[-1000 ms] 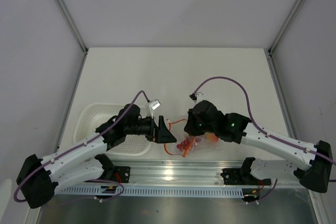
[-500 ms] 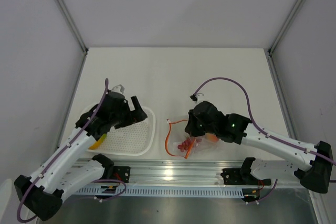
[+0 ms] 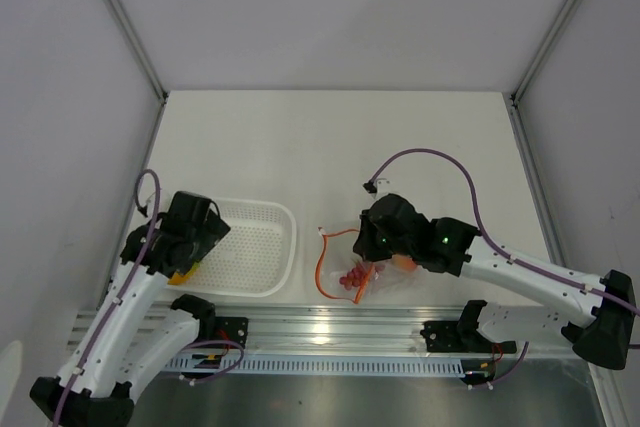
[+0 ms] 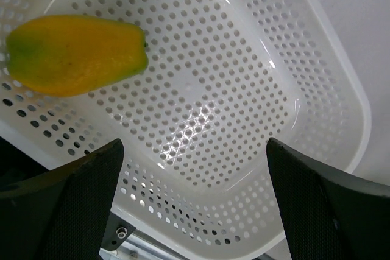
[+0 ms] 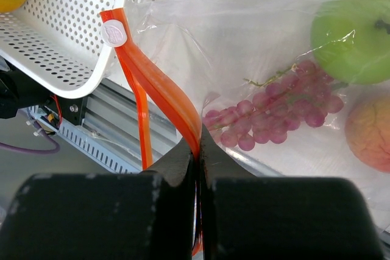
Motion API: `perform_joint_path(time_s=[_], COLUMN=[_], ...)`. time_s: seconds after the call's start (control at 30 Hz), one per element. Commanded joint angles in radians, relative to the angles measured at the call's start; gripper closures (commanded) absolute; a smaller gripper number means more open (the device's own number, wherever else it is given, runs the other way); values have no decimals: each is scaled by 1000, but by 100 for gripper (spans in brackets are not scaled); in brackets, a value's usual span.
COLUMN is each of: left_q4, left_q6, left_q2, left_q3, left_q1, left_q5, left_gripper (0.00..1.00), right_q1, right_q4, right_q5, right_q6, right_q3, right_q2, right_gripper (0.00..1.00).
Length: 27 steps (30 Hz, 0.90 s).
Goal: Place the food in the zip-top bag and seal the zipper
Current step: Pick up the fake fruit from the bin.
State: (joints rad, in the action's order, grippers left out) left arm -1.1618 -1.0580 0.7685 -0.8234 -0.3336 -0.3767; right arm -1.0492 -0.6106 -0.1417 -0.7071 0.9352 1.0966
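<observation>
The clear zip-top bag (image 3: 385,275) (image 5: 244,47) lies right of centre, with a green apple (image 5: 353,41), red grapes (image 5: 274,114) and a peach (image 5: 368,135) inside it. Its orange-red zipper (image 3: 320,267) (image 5: 155,80) stands open in a loop. My right gripper (image 3: 366,253) (image 5: 198,147) is shut on one side of that strip. A yellow-orange mango (image 4: 76,53) (image 3: 184,274) lies in the left end of the white basket (image 3: 265,247). Over that end of the basket my left gripper (image 3: 200,239) (image 4: 194,150) hangs open and empty, just right of the mango.
The white perforated basket (image 4: 256,95) (image 5: 73,41) sits left of the bag, its right rim close to the zipper loop. A metal rail (image 3: 330,332) runs along the near table edge. Grey walls enclose the table on three sides.
My left arm has swung from the bag's mouth back to the left, over the basket's left end by the mango. The right gripper has kept its hold on the zipper.
</observation>
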Motion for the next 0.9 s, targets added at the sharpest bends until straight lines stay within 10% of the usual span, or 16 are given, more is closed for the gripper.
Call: perform_joint_path(time_s=[0.0, 0.87], left_q4=[-45, 54], left_q6=[-63, 35], left_q2=[-46, 150], left_q3=[-13, 50], left_q1=[50, 447], left_q5=[-93, 15], left_gripper=[0, 1], right_q1=[6, 8], right_q4=[6, 8], right_q5=[-10, -4], right_q6=[1, 0], right_q3=[-4, -10], right_q2=[-27, -21], right_gripper=[100, 100])
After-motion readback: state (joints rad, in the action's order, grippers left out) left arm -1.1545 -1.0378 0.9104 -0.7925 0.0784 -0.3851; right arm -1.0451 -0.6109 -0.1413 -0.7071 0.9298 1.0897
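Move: The yellow-green fake fruit lies in the bin's back left part, about 12 cm to the left of the left hand, roughly level with it fore and aft and some 9 cm lower. The middle of the bin is about 3 cm ahead of this hand and 3 cm to its left, 11 cm down. The bagged grapes lie some 33 cm to its right and 4 cm back. From the right hand the fake fruit is about 46 cm to the left, level with it, 12 cm lower. Leftward over the bin, the left hand travels about 7 cm towards the fake fruit, easing down a little after a slight initial rise. The wrist turns counter-clockwise some 20 degrees and tips the fingers further down; they stay wide open and touch nothing yet. The right hand stays put, still pinching the bag's orange zipper. ##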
